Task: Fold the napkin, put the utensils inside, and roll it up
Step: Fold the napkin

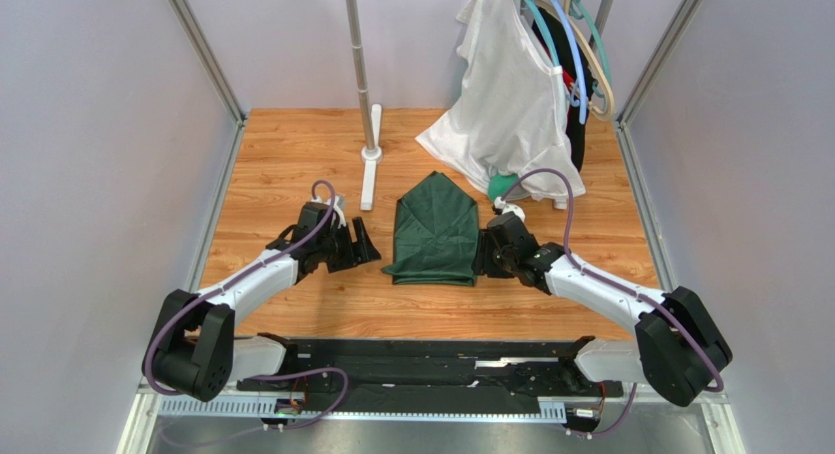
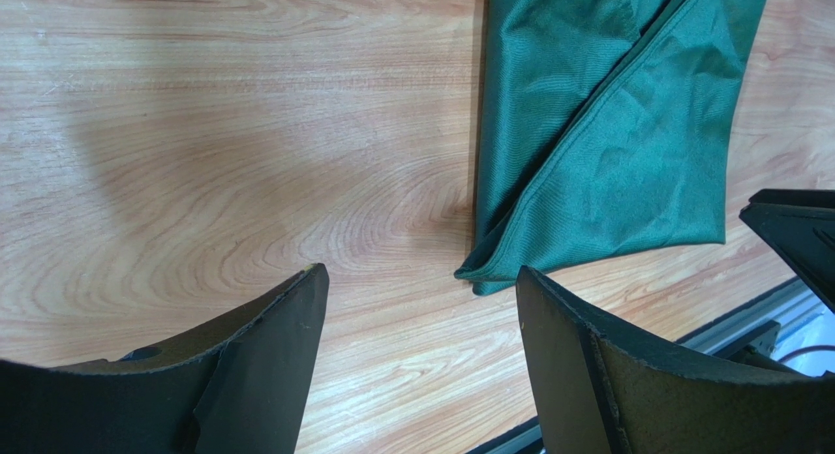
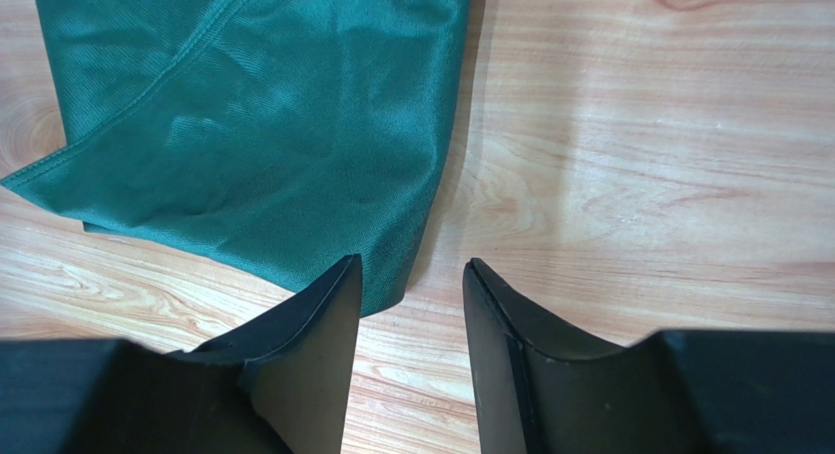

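Observation:
The dark green napkin (image 1: pixel 436 234) lies folded on the wooden table (image 1: pixel 284 151), with a pointed far end and a straight near edge. My left gripper (image 1: pixel 363 244) stands open just left of it; in the left wrist view the napkin's (image 2: pixel 608 131) near left corner lies ahead of the right fingertip of that gripper (image 2: pixel 421 270), with bare wood between the fingers. My right gripper (image 1: pixel 482 258) sits at the napkin's near right corner. Its jaws (image 3: pixel 412 260) stand partly open over bare wood, the napkin (image 3: pixel 265 131) corner just beyond the left fingertip. No utensils are in view.
A white garment (image 1: pixel 510 102) on hangers hangs at the back right, with a brighter green cloth (image 1: pixel 500 187) under it. A metal pole on a white foot (image 1: pixel 368 156) stands at the back centre. A black rail (image 1: pixel 421 361) runs along the near edge. Grey walls flank the table.

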Tool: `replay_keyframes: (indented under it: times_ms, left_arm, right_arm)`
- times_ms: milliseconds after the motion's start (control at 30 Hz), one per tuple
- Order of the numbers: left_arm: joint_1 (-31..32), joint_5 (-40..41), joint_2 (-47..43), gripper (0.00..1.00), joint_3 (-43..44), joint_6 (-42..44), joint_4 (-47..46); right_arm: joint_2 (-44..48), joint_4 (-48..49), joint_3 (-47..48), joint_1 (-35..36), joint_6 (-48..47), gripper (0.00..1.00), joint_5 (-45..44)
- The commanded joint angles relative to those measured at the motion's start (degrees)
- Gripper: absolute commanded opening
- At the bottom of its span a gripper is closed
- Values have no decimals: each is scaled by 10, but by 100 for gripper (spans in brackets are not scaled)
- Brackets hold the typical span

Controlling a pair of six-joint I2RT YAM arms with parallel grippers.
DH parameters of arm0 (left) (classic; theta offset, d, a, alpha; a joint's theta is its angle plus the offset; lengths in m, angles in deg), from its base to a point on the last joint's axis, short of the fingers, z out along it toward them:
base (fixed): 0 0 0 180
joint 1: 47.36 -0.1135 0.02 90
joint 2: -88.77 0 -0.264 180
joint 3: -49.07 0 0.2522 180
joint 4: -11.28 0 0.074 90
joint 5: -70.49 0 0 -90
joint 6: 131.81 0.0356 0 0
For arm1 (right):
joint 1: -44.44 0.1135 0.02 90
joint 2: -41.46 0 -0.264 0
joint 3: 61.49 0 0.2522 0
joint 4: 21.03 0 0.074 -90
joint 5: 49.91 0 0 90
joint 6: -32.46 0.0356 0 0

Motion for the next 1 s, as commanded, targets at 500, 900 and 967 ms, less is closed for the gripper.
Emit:
replay_keyframes:
  times_ms: [500,900,967]
  left_arm:
    - [5,-5,5,79,-5,-9,-32]
    - [9,-15,24,79,-12,-14,-50]
    - [12,-15,30,79,-14,-16,-57]
  right_arm:
    - [-44,49,-5,-9,29,47,80]
    - [-49,29,-4,-23,23,23,43]
    - [-55,31,-4,-24,18,19,46]
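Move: The napkin's near right corner lies almost between the right hand's parted fingertips, about 1 cm back, 1 cm to the left and 2 cm below. The folded napkin's middle is some 12 cm ahead and 11 cm left of that hand, its near left corner about 21 cm to the left and 1 cm back, both just as low. From the left hand, the near right corner is roughly 26 cm to the right, 3 cm back and 3 cm below. The napkin's near right corner gets pinched by the right hand: half open, it sinks about 2 cm, sliding 1.5 cm left and 1 cm back over the corner while the wrist tips slightly. Then, keeping low, the fingers close on the cloth as the hand eases just under 1 cm back to the right and a little forward. ##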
